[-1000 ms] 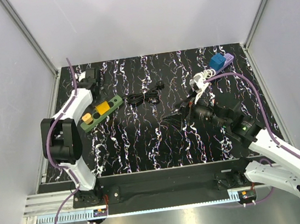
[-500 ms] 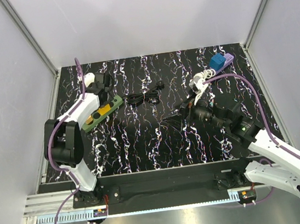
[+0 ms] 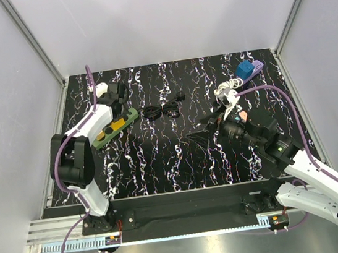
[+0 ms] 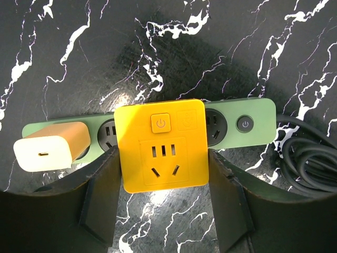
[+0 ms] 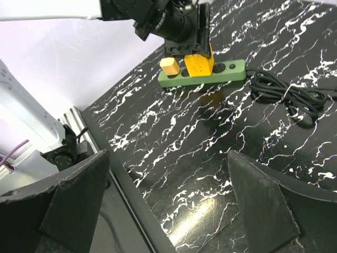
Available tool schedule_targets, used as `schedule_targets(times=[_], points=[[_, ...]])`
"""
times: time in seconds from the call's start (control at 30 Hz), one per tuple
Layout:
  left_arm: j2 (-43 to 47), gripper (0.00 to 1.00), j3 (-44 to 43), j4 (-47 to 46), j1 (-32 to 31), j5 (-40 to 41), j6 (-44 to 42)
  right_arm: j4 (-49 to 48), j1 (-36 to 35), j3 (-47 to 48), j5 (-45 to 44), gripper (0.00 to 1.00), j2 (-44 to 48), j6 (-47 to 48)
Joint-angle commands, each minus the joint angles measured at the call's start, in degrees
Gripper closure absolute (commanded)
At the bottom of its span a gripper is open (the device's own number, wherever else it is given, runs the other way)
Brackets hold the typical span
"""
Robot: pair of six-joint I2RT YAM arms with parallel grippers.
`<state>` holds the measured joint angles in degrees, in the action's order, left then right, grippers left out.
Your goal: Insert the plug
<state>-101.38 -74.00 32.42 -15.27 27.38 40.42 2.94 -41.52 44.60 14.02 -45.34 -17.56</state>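
Observation:
The yellow plug, a square adapter with a power button, sits in the green power strip at the table's left. My left gripper is closed on it. Its fingers press on the plug's two sides, near its lower edge. The right wrist view shows the same plug under the left gripper. Above the middle of the table my right gripper is wide open with nothing between its fingers.
A white and orange charger is plugged into the strip's end. The strip's coiled black cable lies to its right. A blue block and a white cord lie at the back right. Grey walls enclose the table.
My left gripper has moved only slightly at the yellow plug, its opening unchanged. The right arm has drifted slightly toward the near side.

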Motion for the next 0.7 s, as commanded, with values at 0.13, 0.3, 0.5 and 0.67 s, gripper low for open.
schedule_targets(times=[0.13, 0.3, 0.5, 0.67], points=[[-4.44, 0.33, -0.18, 11.86, -1.52, -14.55, 0.80, -0.92, 0.03, -0.04, -1.19, 0.00, 2.10, 0.34], [-2.16, 0.19, -5.10, 15.47, -1.35, -12.61, -1.04, -0.92, 0.12, 0.40, -1.10, 0.00, 1.66, 0.34], [-0.14, 0.09, -9.67, 19.43, -0.20, -11.47, -3.24, -0.57, 0.12, 1.19, -1.10, 0.00, 0.96, 0.25], [2.59, 0.12, -14.49, 21.10, 0.33, -13.92, -6.40, 0.22, 0.12, 1.98, -1.28, 0.00, 0.08, 0.07]])
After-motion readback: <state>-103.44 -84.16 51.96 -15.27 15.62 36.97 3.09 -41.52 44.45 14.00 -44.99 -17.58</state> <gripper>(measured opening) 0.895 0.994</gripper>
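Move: The yellow plug is still between my left finger pads, its middle about 1 cm ahead of and 1 cm below my hand point, standing on the green power strip. From my left hand the beige plug is some 8 cm left and 3 cm back, and the coiled black cable about 20 cm right, 4 cm ahead. From my right hand the yellow plug lies roughly 22 cm ahead, 37 cm left and 22 cm lower. I open my left fingers to let go of the yellow plug, then pull the hand about 5 cm back towards my base and a little right, dipping some 3 cm as I come clear. After that I lift about 4 cm, easing slightly forward again; meanwhile the wrist tips roughly 15 degrees, so the fingers point more steeply down. ##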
